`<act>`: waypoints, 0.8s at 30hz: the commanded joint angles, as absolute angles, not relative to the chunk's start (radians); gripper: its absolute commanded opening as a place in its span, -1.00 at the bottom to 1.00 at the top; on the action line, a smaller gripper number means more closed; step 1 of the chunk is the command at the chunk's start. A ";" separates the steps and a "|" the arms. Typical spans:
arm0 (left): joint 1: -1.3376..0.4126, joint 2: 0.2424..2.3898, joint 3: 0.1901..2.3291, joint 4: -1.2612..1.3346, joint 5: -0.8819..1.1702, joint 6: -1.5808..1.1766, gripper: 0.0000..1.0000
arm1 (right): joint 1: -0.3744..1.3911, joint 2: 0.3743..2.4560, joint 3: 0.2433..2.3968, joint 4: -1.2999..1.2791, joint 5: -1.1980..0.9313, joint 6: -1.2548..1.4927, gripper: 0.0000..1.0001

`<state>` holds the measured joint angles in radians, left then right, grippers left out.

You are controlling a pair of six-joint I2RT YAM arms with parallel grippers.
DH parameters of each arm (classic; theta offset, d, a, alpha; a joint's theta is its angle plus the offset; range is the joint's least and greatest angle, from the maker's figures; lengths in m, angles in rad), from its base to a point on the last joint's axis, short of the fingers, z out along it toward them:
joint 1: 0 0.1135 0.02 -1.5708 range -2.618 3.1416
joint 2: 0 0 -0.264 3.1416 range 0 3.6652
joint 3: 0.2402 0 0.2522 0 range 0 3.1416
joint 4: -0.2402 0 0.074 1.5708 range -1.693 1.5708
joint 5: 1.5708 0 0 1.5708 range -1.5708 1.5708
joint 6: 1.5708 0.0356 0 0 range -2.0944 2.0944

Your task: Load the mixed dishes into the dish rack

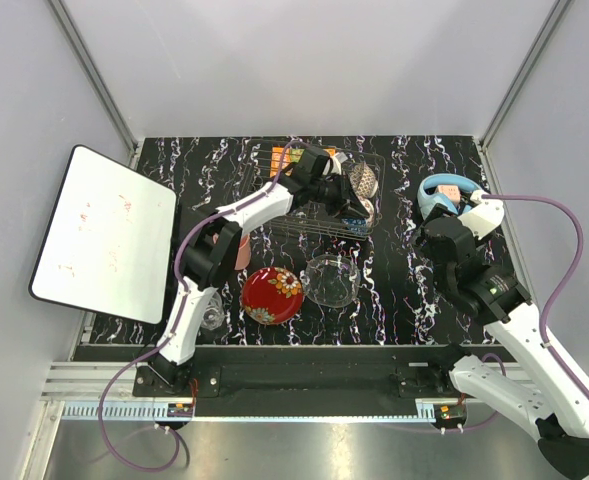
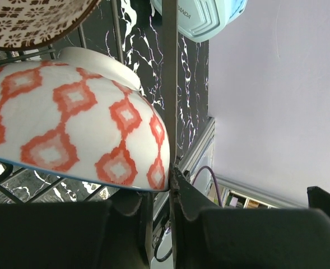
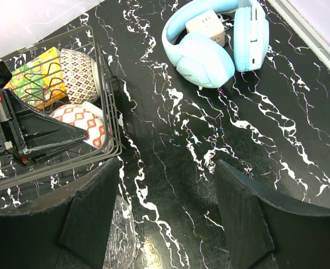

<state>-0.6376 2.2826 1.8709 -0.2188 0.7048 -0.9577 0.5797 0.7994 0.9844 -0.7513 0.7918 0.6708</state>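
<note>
The wire dish rack (image 1: pixel 274 215) stands at the back middle of the table. In it lie the small beige patterned bowl (image 1: pixel 364 178) and the blue patterned bowl (image 1: pixel 362 212), which is white with red diamonds outside and blue-rimmed. My left gripper (image 1: pixel 352 203) reaches into the rack. In the left wrist view its jaws (image 2: pixel 162 185) are almost closed at the edge of this bowl (image 2: pixel 69 129), beside a rack wire (image 2: pixel 169 84). The red floral bowl (image 1: pixel 272 295), the clear bowl (image 1: pixel 332 279), the pink cup (image 1: pixel 242 252) and the small clear glass cup (image 1: pixel 211 318) stand on the table. My right gripper (image 3: pixel 166 168) is open and empty.
An orange-green box (image 3: pixel 36 78) lies in the rack's far part. Light-blue headphones (image 1: pixel 444 193) with a small white block lie at the back right, just beyond my right gripper (image 1: pixel 436 240). A flat white board (image 1: pixel 104 232) leans at the left. Walls enclose the table.
</note>
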 commanded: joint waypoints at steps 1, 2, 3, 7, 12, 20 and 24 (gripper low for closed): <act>-0.641 2.218 1.910 -0.236 0.810 -0.893 -1.00 | 0.578 0.798 0.989 -0.735 0.801 0.675 0.51; -0.638 2.214 1.919 -0.250 0.824 -0.882 -1.00 | 0.578 0.796 0.988 -0.735 0.801 0.672 0.51; -0.637 2.203 1.934 -0.261 0.831 -0.867 -1.00 | 0.578 0.796 0.991 -0.739 0.802 0.672 0.51; -0.629 2.169 1.925 -0.232 0.873 -0.876 -1.00 | 0.578 0.793 0.992 -0.741 0.799 0.672 0.50; -0.646 2.145 1.948 -0.215 0.908 -0.856 -1.00 | 0.578 0.804 0.993 -0.744 0.790 0.680 0.50; -0.660 2.138 2.045 -0.215 1.006 -0.808 -1.00 | 0.578 0.808 0.985 -0.746 0.790 0.681 0.50; -0.666 2.132 2.040 -0.219 1.077 -0.779 -1.00 | 0.578 0.805 0.989 -0.746 0.792 0.678 0.50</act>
<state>-0.6464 2.2150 1.9835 -0.2821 0.9230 -0.8200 0.5797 0.8066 0.9821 -0.7517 0.7834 0.6712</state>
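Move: The left fingers are already shut on the near edge of the red-patterned bowl, whose middle lies about 5 cm ahead and 3 cm right, about level with them. The brown-patterned bowl stands some 9 cm ahead and 1 cm right, slightly lower; the orange box is about 12 cm ahead and 14 cm left. The glass plate lies roughly 14 cm back and 6 cm left, well below. From the right hand, the red-patterned bowl is about 16 cm ahead, 17 cm left and 13 cm below. Keeping its pinch on the bowl's edge, the left hand first eases back towards the base by a centimetre or so, then lifts the red-patterned bowl ever faster, rising about 8 cm in all while drawing back some 3.5 cm. As it climbs, the wrist turns about 15 degrees clockwise and the rightward-pointing fingers tip up a little, with no change in the grip. ##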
